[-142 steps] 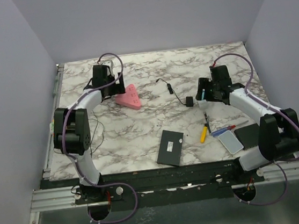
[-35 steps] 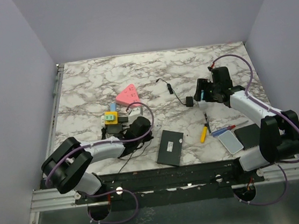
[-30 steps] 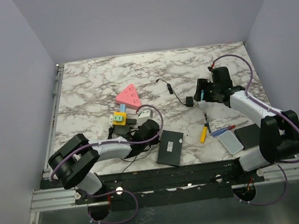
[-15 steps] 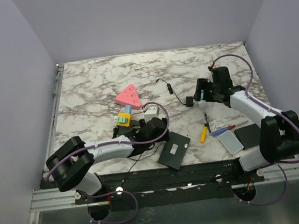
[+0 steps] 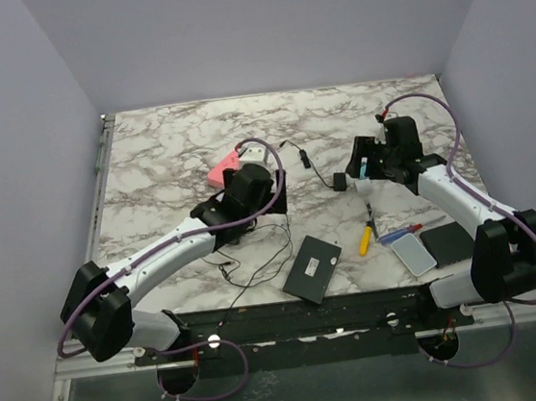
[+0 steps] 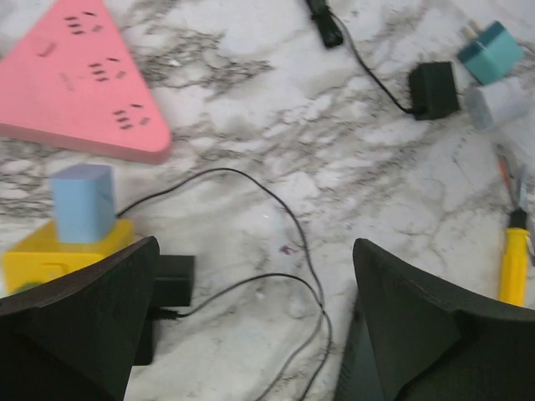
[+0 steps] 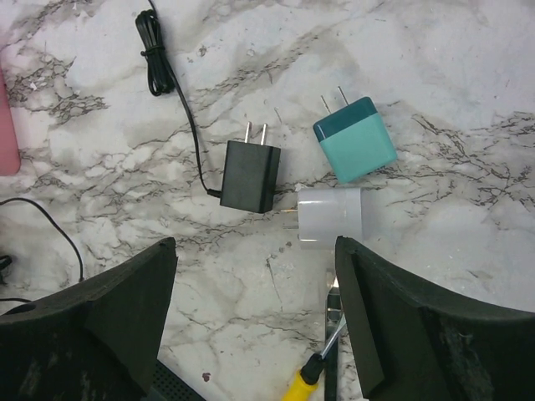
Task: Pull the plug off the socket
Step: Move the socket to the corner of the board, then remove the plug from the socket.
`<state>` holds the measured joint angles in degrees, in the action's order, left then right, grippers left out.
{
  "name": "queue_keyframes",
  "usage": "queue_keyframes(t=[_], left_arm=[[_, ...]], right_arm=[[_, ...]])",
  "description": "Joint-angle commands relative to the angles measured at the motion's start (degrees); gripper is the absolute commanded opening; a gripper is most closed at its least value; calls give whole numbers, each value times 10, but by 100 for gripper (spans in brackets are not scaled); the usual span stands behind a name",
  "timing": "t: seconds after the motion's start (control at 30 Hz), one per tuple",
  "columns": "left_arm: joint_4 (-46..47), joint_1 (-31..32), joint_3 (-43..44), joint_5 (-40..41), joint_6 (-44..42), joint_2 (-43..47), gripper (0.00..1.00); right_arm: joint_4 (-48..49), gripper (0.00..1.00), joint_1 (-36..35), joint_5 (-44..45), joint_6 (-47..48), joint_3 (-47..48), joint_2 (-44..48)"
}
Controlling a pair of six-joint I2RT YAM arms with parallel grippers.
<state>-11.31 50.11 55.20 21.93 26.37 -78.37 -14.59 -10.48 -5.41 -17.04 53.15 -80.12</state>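
In the left wrist view a yellow cube socket (image 6: 63,251) stands on the marble with a light blue plug (image 6: 82,200) on top. A black plug (image 6: 174,280) with a thin cable (image 6: 288,242) lies right beside the cube; my left finger hides where they meet. My left gripper (image 6: 259,334) hovers above them, open and holding nothing. A pink triangular socket strip (image 6: 75,83) lies just beyond. My right gripper (image 7: 259,334) is open above bare marble, near a black adapter (image 7: 251,175), a teal plug (image 7: 355,138) and a white plug (image 7: 328,215).
A black slab (image 5: 312,268) lies near the front edge. A yellow-handled screwdriver (image 5: 364,240), a white-faced device (image 5: 415,254) and a dark block (image 5: 444,238) sit at the front right. The thin cable (image 5: 255,255) loops across the table in front of my left arm.
My left gripper is still open and its arm has swung from the table's front up toward the pink strip. The black slab has turned slightly. The right gripper has widened a little.
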Motion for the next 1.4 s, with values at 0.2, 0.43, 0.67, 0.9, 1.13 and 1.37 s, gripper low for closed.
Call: queue_keyframes(t=[0.2,0.43,0.67,0.9,1.13,1.37], left_arm=[[-131,-208,16,-120,-122,20,99],[-132,-312,-5,-206,-136,9,99],[-113,-330,-27,-306,-127,-9,99],[-103,-330,-39,-295,-132,-15,99],[-98,-331,-47,-271,-137,-37,99],[-80,-330,-48,-274,-140,-39,99]], right_arm=[[-7,82,3,-27,7,5,19],[-4,82,3,-44,6,3,21],[3,82,3,-59,5,6,8],[7,82,3,-61,4,4,0],[11,82,3,-62,3,2,-5],[16,81,3,-63,-3,2,-15]])
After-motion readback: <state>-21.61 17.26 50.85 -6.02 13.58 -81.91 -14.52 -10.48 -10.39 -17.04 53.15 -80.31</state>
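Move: The yellow socket with its plugs stands about 12 cm to the left hand's left, some 3 cm farther out and 12 cm below. A black adapter sits against its right side, about 7 cm left and 2 cm ahead of the hand; the pink block lies roughly 14 cm ahead and 8 cm left, both some 13 cm down. From the idle right hand the socket is about 35 cm left, 3 cm back and 9 cm below. With its fingers wide open and empty, the left hand sweeps left towards the yellow socket, about 16 cm with some 5 cm of forward reach, already starting to sink on the way. It then eases back a couple of centimetres to the right and towards the base and goes on down, some 8 cm lower in all, while the wrist tips about 20 degrees further down, bringing the open fingertips to either side above the socket and its plugs, without closing. ##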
